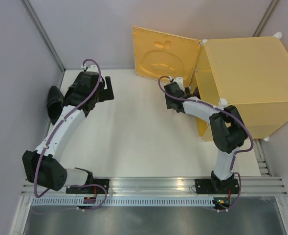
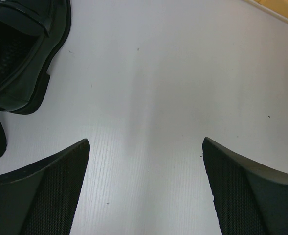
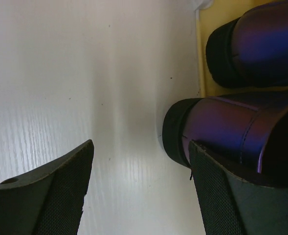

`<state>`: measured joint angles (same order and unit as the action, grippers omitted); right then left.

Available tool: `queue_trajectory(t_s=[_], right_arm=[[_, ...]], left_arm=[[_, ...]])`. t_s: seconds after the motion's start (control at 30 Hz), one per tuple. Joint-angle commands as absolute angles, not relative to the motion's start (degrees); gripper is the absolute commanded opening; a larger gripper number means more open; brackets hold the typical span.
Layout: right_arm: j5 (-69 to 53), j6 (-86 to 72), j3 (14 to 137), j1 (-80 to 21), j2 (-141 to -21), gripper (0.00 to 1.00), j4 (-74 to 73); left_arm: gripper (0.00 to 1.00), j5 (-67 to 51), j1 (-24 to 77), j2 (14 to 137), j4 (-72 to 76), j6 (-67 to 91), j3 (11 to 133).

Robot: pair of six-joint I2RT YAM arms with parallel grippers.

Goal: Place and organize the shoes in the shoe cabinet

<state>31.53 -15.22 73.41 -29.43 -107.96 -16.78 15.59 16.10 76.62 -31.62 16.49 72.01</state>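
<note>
The yellow-orange shoe cabinet point(image 1: 251, 73) stands at the right with its door point(image 1: 166, 54) swung open to the left. Two shiny purple shoes lie at its opening: one point(image 3: 261, 44) rests on the cabinet floor point(image 3: 201, 63), and the other point(image 3: 222, 127) has its dark heel end poking out over the floor's edge. My right gripper point(image 3: 141, 147) is open just outside, its right finger beside that heel, with only table between the fingers. A glossy black pair point(image 1: 55, 104) sits at the far left. My left gripper point(image 2: 146, 147) hangs open over bare table, to the right of a black shoe point(image 2: 21, 54).
Grey walls close in the white table point(image 1: 134, 132) on the left and at the back. The open door stands upright behind my right gripper point(image 1: 173, 93). A metal rail point(image 1: 148, 188) with both arm bases runs along the near edge.
</note>
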Motion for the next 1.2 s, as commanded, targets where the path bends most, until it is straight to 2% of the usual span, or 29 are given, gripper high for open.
queue_trajectory(t_s=[0.0, 0.2, 0.57, 0.9, 1.17], right_arm=[[36.9, -14.16, 73.04, -27.07, -108.02, 0.83, -15.03], [40.25, -12.22, 72.42, -24.35, -106.79, 0.82, -15.03], [38.67, -11.16, 72.16, -21.45, -107.05, 0.82, -13.97], [33.41, -11.08, 71.72, -21.45, -103.98, 0.82, -13.09], [20.68, -10.11, 71.45, -23.37, -101.08, 0.81, -13.01]], left_arm=[[0.98, 14.33, 15.91, 76.64, -31.55, 14.94, 72.16], [0.98, 14.06, 15.91, 76.9, -31.55, 15.03, 72.25], [0.98, 14.06, 15.91, 77.26, -31.46, 15.12, 72.16], [0.98, 13.97, 15.91, 77.34, -31.47, 15.21, 72.16], [0.98, 14.06, 15.91, 77.26, -31.55, 15.29, 72.16]])
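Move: The near purple shoe lies to the right hand's right, heel end still poking out of the cabinet about 5 cm off, its middle some 18 cm right, 1 cm ahead and 3 cm lower. The far purple shoe sits about 8 cm beyond and 4 cm deeper in; the cabinet's open front is roughly 9 cm right and 2 cm back of the hand. From the idle left hand, the near shoe is about 58 cm right, 6 cm ahead, 19 cm below. The near purple shoe's heel is pushed rightward into the cabinet by the outside of the right hand's right finger, the open hand sweeping some 7 cm right and a little forward while turning slightly clockwise. After a short hold, the hand backs off about 2 cm left and rises a little, fingers still wide open. ##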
